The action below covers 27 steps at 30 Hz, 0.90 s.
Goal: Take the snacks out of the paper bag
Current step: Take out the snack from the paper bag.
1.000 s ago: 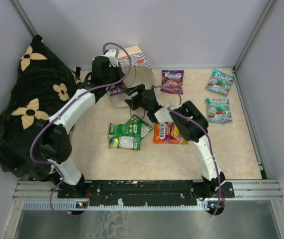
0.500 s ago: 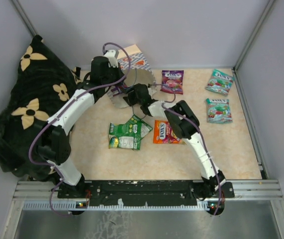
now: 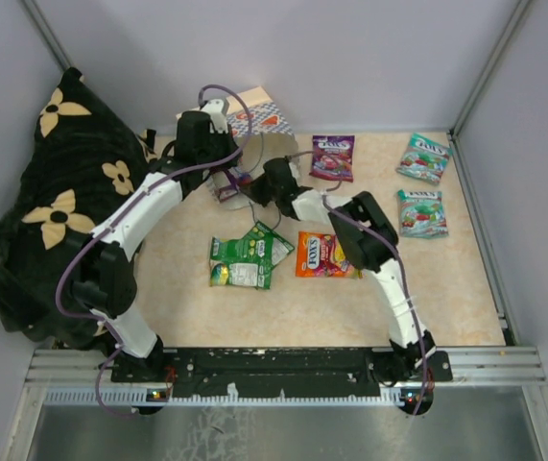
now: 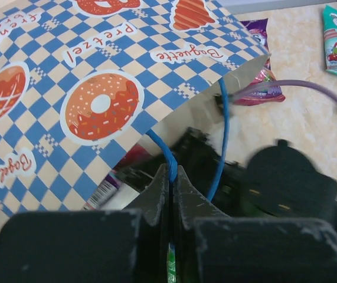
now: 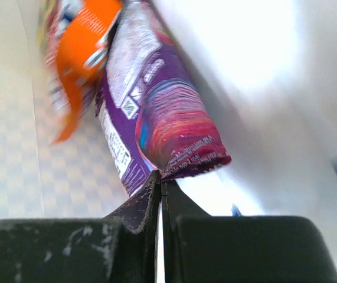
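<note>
The checkered paper bag lies on its side at the back of the table, mouth toward the arms. My left gripper is shut on its blue cord handle, holding the mouth open. My right gripper is inside the bag, shut on the lower edge of a purple snack. An orange snack lies behind it in the bag. From above, the right gripper is partly hidden in the bag's mouth. Outside lie a purple snack, two teal ones, an orange one and green ones.
A black cloth with cream flowers is heaped along the left wall. Metal frame posts and grey walls close in the table's back and sides. In the left wrist view the right arm sits close beside the bag's mouth.
My right gripper has pushed deeper into the bag's mouth and gone from open to shut on the purple snack. The left gripper has kept its hold on the handle.
</note>
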### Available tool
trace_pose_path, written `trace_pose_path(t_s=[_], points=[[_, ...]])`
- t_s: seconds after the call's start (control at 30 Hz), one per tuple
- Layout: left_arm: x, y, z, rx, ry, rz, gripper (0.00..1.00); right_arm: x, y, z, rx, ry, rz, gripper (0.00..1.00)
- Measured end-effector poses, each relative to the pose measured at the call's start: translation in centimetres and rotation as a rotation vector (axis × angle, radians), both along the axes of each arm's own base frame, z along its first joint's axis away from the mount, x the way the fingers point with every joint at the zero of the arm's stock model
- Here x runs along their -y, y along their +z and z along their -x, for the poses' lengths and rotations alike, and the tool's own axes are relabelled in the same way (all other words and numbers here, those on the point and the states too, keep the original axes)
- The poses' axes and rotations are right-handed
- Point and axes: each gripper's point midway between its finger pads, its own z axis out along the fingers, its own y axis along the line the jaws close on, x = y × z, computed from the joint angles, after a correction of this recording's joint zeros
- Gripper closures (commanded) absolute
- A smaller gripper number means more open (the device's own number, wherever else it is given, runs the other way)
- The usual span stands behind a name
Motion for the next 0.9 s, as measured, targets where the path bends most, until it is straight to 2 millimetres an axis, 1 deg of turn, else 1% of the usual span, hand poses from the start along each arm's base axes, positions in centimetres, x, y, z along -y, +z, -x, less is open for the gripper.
trace_pose_path(t_s=[0.07,0.1,0.17,0.23,0.27,0.33,0.43,0.47,0.53,0.57,0.63,0.7,0.73,0.8,0.9], points=[[-0.2,-0.1,-0.1,-0.002,0.009,-0.004,1.0,1.9,1.4,2.7,0.001,0.055,0.053,1.0],[-0.4,-0.1,-0.1,-0.003,0.015,-0.006,1.0,2.7,2.5,3.8,0.015,0.084,0.069,1.0],[-0.8,-0.2,-0.3,-0.004,0.025,-0.007,1.0,4.4,5.7,5.9,0.068,0.142,0.086,1.0],[-1.3,-0.3,-0.4,-0.007,0.036,-0.009,1.0,6.5,10.0,7.5,0.155,0.19,0.086,1.0],[-1.5,-0.4,-0.5,-0.009,0.04,-0.01,1.0,7.3,11.7,8.0,0.19,0.202,0.083,1.0],[-1.9,-0.6,-0.6,-0.013,0.05,-0.011,1.0,9.9,15.8,9.0,0.285,0.225,0.082,1.0],[-2.2,-0.9,-0.6,-0.019,0.057,-0.011,1.0,13.1,21.1,10.1,0.417,0.247,0.11,1.0],[-2.3,-0.9,-0.7,-0.02,0.058,-0.011,1.0,14.2,22.5,10.5,0.459,0.25,0.134,1.0],[-2.3,-0.9,-0.7,-0.02,0.059,-0.011,1.0,15.7,24.5,11.6,0.509,0.275,0.205,1.0],[-2.3,-0.9,-0.7,-0.021,0.059,-0.011,1.0,16.0,25.3,12.3,0.525,0.306,0.254,1.0],[-2.4,-1.0,-0.7,-0.021,0.06,-0.011,1.0,16.0,26.2,13.2,0.552,0.366,0.324,1.0],[-2.5,-1.0,-0.7,-0.022,0.062,-0.011,1.0,15.9,26.0,14.1,0.559,0.426,0.38,1.0],[-2.5,-1.0,-0.7,-0.022,0.063,-0.011,1.0,15.9,25.4,14.6,0.549,0.458,0.404,1.0],[-2.5,-1.0,-0.7,-0.024,0.064,-0.009,1.0,16.0,24.0,15.0,0.514,0.508,0.442,1.0],[-2.5,-1.2,-0.6,-0.028,0.061,-0.007,1.0,16.5,21.7,14.2,0.445,0.558,0.468,1.0]])
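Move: Pinched in the right fingers inside the bag, the purple-red snack has its middle about 3 cm ahead and 4 cm to the left of them; an orange snack lies deeper in, some 7 cm ahead and 5 left. Outside on the table, the green packs lie about 19 cm back and 2 left, the orange Fox's pack 17 back and 20 right. From the left hand, the purple-red snack is about 5 cm ahead, level sideways and 19 below. Drawing the already pinched purple-red snack out of the bag's mouth, the right arm sweeps quickly up some 26 cm while pulling back and to the right about 15 cm each way, then sinks about 4 cm; its fingers tip up and swing counter-clockwise. The left fingers keep hold of the blue handle and ease 2 to 3 cm left. ##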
